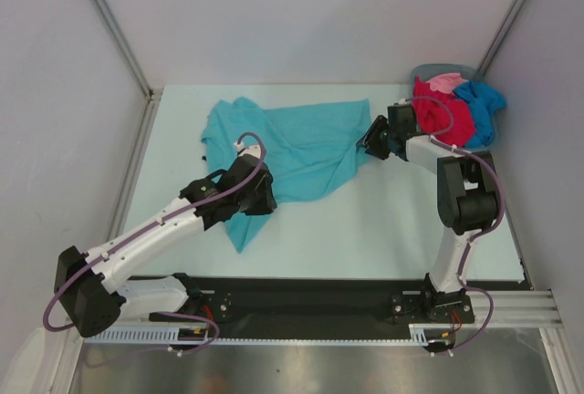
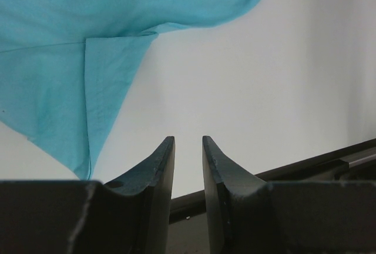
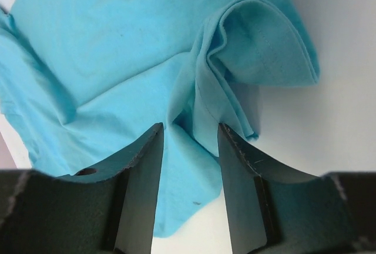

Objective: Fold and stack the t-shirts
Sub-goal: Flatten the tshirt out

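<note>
A teal-turquoise t-shirt [image 1: 301, 143] lies spread and rumpled on the pale table, with one corner trailing toward the near edge. My left gripper [image 1: 263, 204] hovers at that shirt's near edge. In the left wrist view its jaws [image 2: 188, 139] stand a little apart, nothing is between them, and the teal cloth [image 2: 70, 48] lies off to their upper left. My right gripper [image 1: 367, 143] is at the shirt's right edge. It is open [image 3: 189, 127] astride a bunched fold of the teal cloth [image 3: 117, 48]. Red [image 1: 447, 116], pink [image 1: 445, 82] and blue [image 1: 482, 102] t-shirts are heaped at the back right.
A grey-blue basket [image 1: 438, 71] at the back right corner holds the heaped shirts. A black rail [image 1: 310, 294] runs along the near edge by the arm bases and also shows as the rail [image 2: 329, 160] in the left wrist view. Pale walls close in the left, back and right sides.
</note>
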Motion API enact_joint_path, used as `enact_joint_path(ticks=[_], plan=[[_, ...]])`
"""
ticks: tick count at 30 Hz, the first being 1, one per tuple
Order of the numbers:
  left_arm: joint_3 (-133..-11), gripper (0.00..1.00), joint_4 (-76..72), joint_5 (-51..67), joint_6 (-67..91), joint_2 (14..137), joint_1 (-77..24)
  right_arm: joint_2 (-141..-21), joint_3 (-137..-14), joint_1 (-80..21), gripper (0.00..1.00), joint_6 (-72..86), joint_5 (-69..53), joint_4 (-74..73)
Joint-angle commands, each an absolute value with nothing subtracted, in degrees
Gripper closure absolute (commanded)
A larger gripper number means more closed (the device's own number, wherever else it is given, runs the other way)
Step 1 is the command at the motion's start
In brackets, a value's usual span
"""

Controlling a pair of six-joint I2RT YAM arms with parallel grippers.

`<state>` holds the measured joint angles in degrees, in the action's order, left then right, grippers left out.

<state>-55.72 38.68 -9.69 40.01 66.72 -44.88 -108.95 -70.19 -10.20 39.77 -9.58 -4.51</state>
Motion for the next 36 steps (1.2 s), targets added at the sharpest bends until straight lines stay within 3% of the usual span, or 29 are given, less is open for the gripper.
enact_joint_path(ticks=[1, 17, 36], plan=[[-58.0, 0.69, 38.5, -9.1, 39.3, 66.0, -45.2, -110.0, -74.3, -11.0, 0.53, 38.3, -10.2, -5.3], [-57.9, 0.7, 38.1, -8.7, 39.1, 67.2, -45.2, -101.0, -62.0, -8.0, 0.52, 37.2, -5.9, -3.3], [-57.4, 0.7, 37.5, -8.5, 39.2, 67.1, -45.2, -102.3, -54.9, -7.7, 0.53, 39.7, -11.4, 9.9]])
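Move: The t-shirt's rumpled fold end, at its right edge, lies about 3 cm to the right of the right hand, roughly 1 cm ahead and some 4 cm below; the turned-over corner is about 4 cm ahead, 4 cm right and equally low. The clothes bin stands some 9 cm ahead and 22 cm right, about level. From the left hand the fold end is roughly 22 cm ahead, 29 cm right and 13 cm below. The right hand, fingers still half open, draws back and right about 5 cm while sinking beside the t-shirt's fold. ##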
